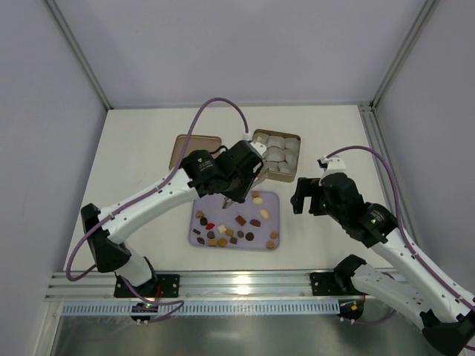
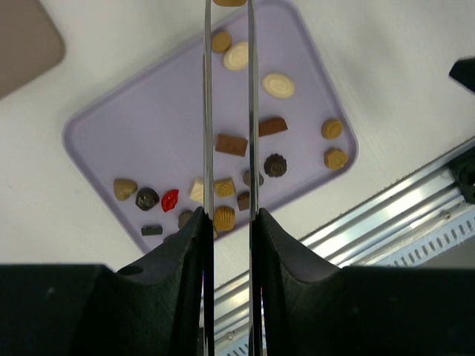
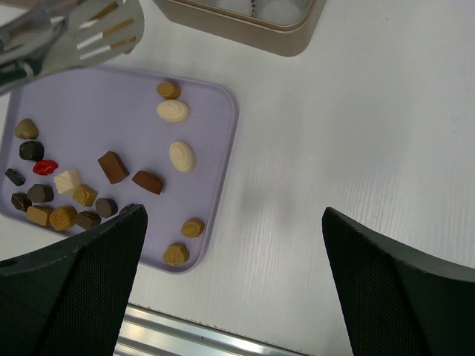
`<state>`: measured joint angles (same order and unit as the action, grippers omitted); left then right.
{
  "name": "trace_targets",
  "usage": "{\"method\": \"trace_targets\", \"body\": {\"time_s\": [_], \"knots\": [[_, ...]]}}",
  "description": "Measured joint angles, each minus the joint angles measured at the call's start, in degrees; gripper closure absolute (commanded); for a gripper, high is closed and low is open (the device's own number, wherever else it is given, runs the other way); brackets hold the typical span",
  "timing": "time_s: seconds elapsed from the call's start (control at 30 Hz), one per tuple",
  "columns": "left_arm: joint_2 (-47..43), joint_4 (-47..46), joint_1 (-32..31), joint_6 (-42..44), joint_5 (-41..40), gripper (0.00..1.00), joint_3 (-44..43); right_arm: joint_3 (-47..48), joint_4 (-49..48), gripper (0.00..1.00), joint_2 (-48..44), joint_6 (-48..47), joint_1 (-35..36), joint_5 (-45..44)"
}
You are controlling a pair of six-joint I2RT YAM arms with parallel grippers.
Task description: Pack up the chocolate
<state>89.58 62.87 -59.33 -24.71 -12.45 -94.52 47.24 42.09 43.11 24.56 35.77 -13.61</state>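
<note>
The chocolate [image 1: 241, 220] lies as several small dark, caramel and cream pieces plus a red one [image 2: 170, 198] on a lavender tray [image 1: 271, 209]. My left gripper [image 1: 237, 185] hangs above the tray's far side, shut on metal tongs [image 2: 208, 111] whose two blades run forward from the jaws. A caramel piece [image 2: 229, 2] shows between the tong tips at the top edge of the left wrist view. My right gripper [image 1: 300, 196] stands open to the right of the tray, above bare table, with nothing between its fingers. In the right wrist view the tongs [image 3: 82, 30] show over the tray [image 3: 89, 111].
A tan box [image 1: 297, 139] with pale grey cup liners [image 1: 276, 156] stands behind the tray, and its edge [image 3: 245, 22] shows in the right wrist view. A flat brown lid [image 1: 191, 150] lies to its left. An aluminium rail [image 1: 223, 285] runs along the near edge.
</note>
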Motion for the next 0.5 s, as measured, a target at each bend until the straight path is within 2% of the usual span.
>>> {"method": "trace_targets", "body": {"time_s": [0.2,0.5], "knots": [[5.44,-1.22,4.9,2.75,-0.17,0.7,-7.93,0.48,0.46,0.0,0.0,-0.02,0.0,-0.31],[18.38,-6.05,11.5,7.02,0.02,0.7,-18.18,4.33,2.82,0.0,0.0,-0.07,0.0,-1.75]]}}
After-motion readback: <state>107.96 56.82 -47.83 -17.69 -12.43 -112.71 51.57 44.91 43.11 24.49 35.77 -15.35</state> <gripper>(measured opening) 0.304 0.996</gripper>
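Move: The left hand still holds the tongs, a caramel chocolate in their tips. The box of paper cups it is bound for is centred roughly 24 cm ahead, 10 cm to the right and 20 cm lower. The lilac tray lies almost beneath this hand, its middle about 1 cm ahead, 3 cm left and 22 cm down; the brown lid is some 25 cm ahead and 17 cm left, at table height. From the empty right hand the box is about 24 cm ahead, 8 cm left and 17 cm below. The left hand carries the tongs and the gripped chocolate swiftly forward from above the tray towards the box, about 13 cm with some 3 cm to the right, rising only a centimetre or two before sinking back to its starting height, with a slight counter-clockwise turn and its hold on the tongs kept. Meanwhile the right hand, open and empty, lifts about 2 cm, staying clear of everything. ##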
